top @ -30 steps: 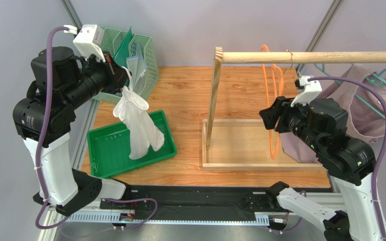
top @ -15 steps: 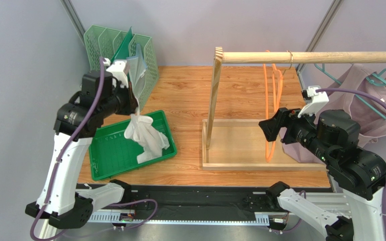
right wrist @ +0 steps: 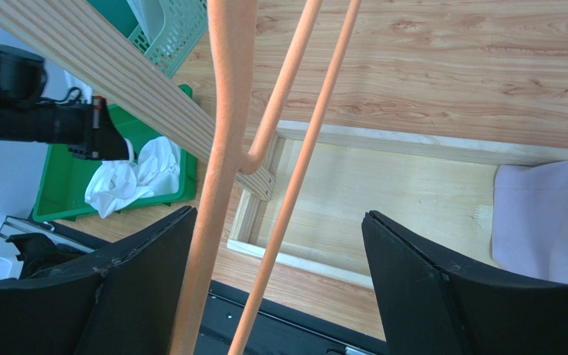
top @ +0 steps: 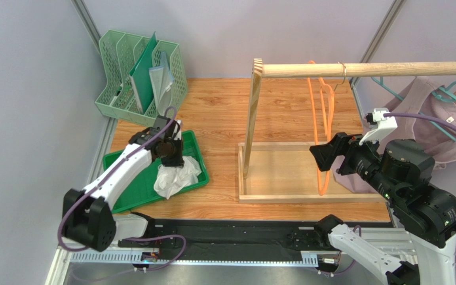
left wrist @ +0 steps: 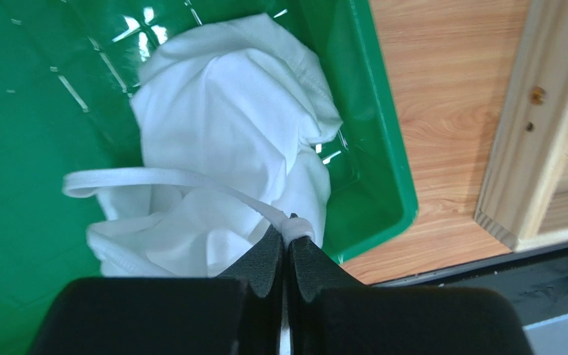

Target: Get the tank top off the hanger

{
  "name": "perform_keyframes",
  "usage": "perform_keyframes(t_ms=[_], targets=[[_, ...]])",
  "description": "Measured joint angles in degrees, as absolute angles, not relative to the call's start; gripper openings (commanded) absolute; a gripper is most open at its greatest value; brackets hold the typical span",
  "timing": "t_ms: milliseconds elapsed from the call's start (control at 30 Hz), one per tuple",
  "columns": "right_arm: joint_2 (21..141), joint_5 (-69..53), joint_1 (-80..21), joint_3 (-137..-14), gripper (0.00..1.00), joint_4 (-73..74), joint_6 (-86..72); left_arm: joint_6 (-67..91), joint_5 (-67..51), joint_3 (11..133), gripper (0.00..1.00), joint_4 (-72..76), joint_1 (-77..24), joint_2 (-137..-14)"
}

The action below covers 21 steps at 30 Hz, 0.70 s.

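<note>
The white tank top [top: 178,176] lies bunched in the green tray [top: 128,181], off the hanger. My left gripper [top: 170,155] sits low over it, shut on one white strap; in the left wrist view the strap loops up from the tank top [left wrist: 235,126] into the pinched left gripper [left wrist: 287,235] above the tray [left wrist: 28,148]. The bare orange hanger [top: 323,119] hangs from the wooden rail [top: 361,68]. My right gripper [top: 330,155] is open beside it. In the right wrist view the hanger [right wrist: 224,148] and its thin rods pass between the wide-apart right gripper [right wrist: 278,214] fingers without touching them.
A wooden rack base [top: 284,172] stands mid-table, its upright post [top: 253,113] carrying the rail. A pink garment [top: 426,122] on a teal hanger [top: 450,98] hangs at the far right. A light green file basket [top: 141,71] stands at the back left.
My left arm has come down from high at the left, lowering the tank top into the green tray. My right gripper has opened wider round the hanger and shifted slightly right.
</note>
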<state>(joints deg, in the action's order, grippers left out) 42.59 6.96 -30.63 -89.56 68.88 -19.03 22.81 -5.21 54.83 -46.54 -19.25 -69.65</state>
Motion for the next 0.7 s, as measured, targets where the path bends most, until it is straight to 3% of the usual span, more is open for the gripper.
perform_keyframes(t_ms=[233,567,700], targets=[[41.7,7.3,-30.6,-88.5,0.87,69.5,-19.5,25.5,-6.8,52.7,0.0,-39.9,-19.1,-77.7],[40.4,7.4,-30.6,-87.8,0.87,69.8,-19.7,26.5,-1.5,52.7,0.57,-41.9,-19.1,-72.7],[40.3,7.4,-30.6,-87.6,0.87,69.7,-19.7,26.3,1.3,55.0,0.65,-45.7,-19.1,-69.2]])
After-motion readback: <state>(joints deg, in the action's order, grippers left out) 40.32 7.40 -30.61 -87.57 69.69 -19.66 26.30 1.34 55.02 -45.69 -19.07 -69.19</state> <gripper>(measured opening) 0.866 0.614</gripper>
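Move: The white tank top lies bunched almost straight below the left hand, its middle about 8 cm down and a centimetre to the left; its strap is already pinched in the shut fingers. The green tray under it is centred some 7 cm to the left of this hand and 2 cm farther out, and the green file rack stands about 27 cm ahead and 12 cm left. From the idle right hand the tank top lies roughly 44 cm left, 9 cm ahead and 34 cm below. Down into the green tray first, the left hand sinks about 4 cm and eases slightly forward, the fingers still shut on the tank top's strap. Then it opens them to over half and lets go of the strap, climbing about 4 cm back off the heap while drifting some 2 to 3 cm left; the wrist stays nearly pointed down. ##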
